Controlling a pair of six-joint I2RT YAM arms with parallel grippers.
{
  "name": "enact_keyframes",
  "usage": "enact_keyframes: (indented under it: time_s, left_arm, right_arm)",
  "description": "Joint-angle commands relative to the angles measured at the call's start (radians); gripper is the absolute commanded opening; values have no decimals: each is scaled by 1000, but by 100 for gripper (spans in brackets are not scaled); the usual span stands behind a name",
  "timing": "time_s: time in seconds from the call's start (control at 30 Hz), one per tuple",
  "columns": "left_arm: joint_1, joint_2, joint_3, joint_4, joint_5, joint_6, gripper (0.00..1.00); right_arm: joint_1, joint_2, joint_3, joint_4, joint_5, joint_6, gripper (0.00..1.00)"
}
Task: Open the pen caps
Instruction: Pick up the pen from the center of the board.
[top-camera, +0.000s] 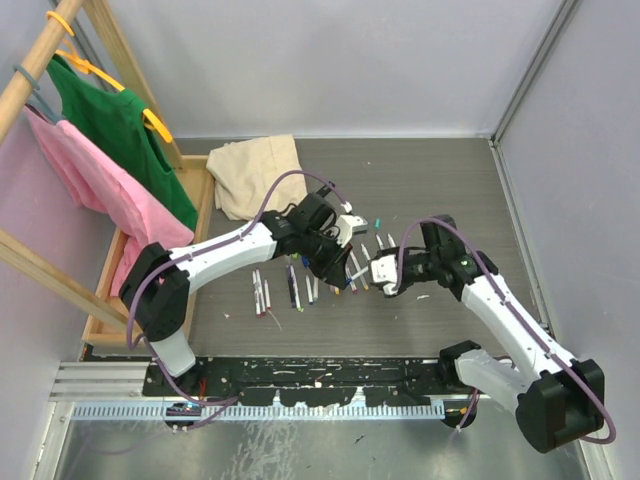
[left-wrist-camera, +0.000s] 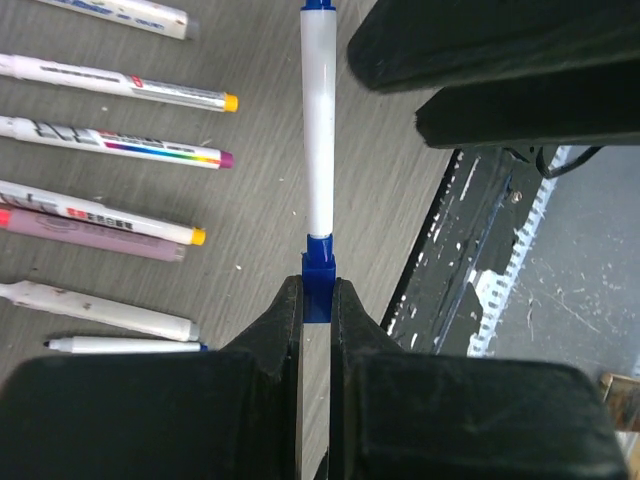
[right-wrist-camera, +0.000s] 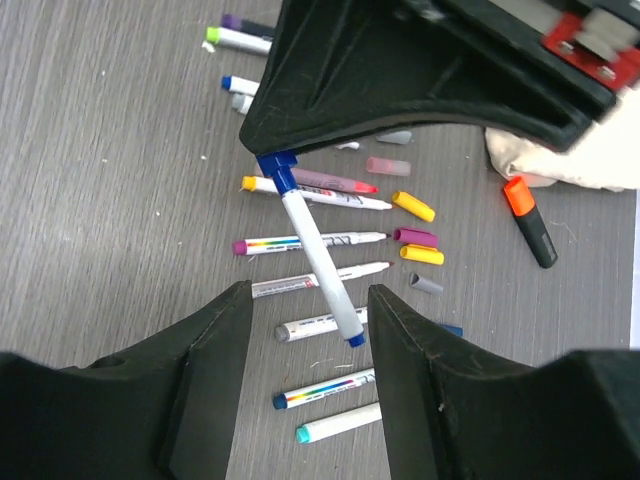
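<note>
My left gripper (left-wrist-camera: 318, 296) is shut on the blue cap (left-wrist-camera: 318, 272) of a white-barrelled pen (left-wrist-camera: 318, 120), which sticks straight out from its jaws above the table. In the right wrist view this pen (right-wrist-camera: 318, 260) slants down from the left gripper, and its blue tail end (right-wrist-camera: 355, 340) hangs between the fingers of my open right gripper (right-wrist-camera: 308, 295), touching neither finger. Several other pens (right-wrist-camera: 310, 242) lie on the table, some uncapped. Loose caps lie beside them: yellow (right-wrist-camera: 413, 206), purple (right-wrist-camera: 415, 236) and grey (right-wrist-camera: 425, 284). From above, the two grippers meet at the table's middle (top-camera: 360, 268).
A black marker with an orange cap (right-wrist-camera: 528, 215) lies behind the loose caps. A beige cloth (top-camera: 255, 175) lies at the back. A wooden rack with a green shirt (top-camera: 120, 130) and a pink shirt (top-camera: 95, 180) stands at the left.
</note>
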Motion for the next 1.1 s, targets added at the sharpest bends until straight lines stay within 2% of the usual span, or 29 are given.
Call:
enact_keyframes:
  time_s: [0.0,0.4,0.9,1.07]
  left_arm:
    - [-15,10,50,-29,63,24,0]
    - [-22,15,60,-47,116,38,0]
    - [-31,36,88,-91,136,65,0]
    - [-32,34,88,-95,144,68,0]
  right_arm:
    - [85,1,-22,58,170,-59,55]
    - [191,0,-66,102,322,-106,53]
    - [230,9,-63,108,360,-106,33]
    - [232,12,-64,106,359,-110,32]
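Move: The pen is already held by its blue cap end in the left gripper; its free body runs off to the right, its middle some 5 cm right of that hand and 1 cm below. From the right gripper, the pen's middle is about 3 cm ahead, 3 cm left and 4 cm below. The right gripper is 8 cm right of the left hand, 3 cm back and 3 cm higher. On the table, some 15 cm under the right gripper, the grey-ended marker lies 4 cm ahead and 1 cm left, the blue-ended one 5 cm ahead and 3 cm right. Lower the open right gripper about 4 cm over the pen's free end, tipping its fingers some 20 degrees further downward, then stay there and draw them partway shut around the white body. Meanwhile, ease the left gripper back about 2.5 cm, turning it slightly clockwise and keeping its grip on the cap end, to bring the pen in between the right fingers. ##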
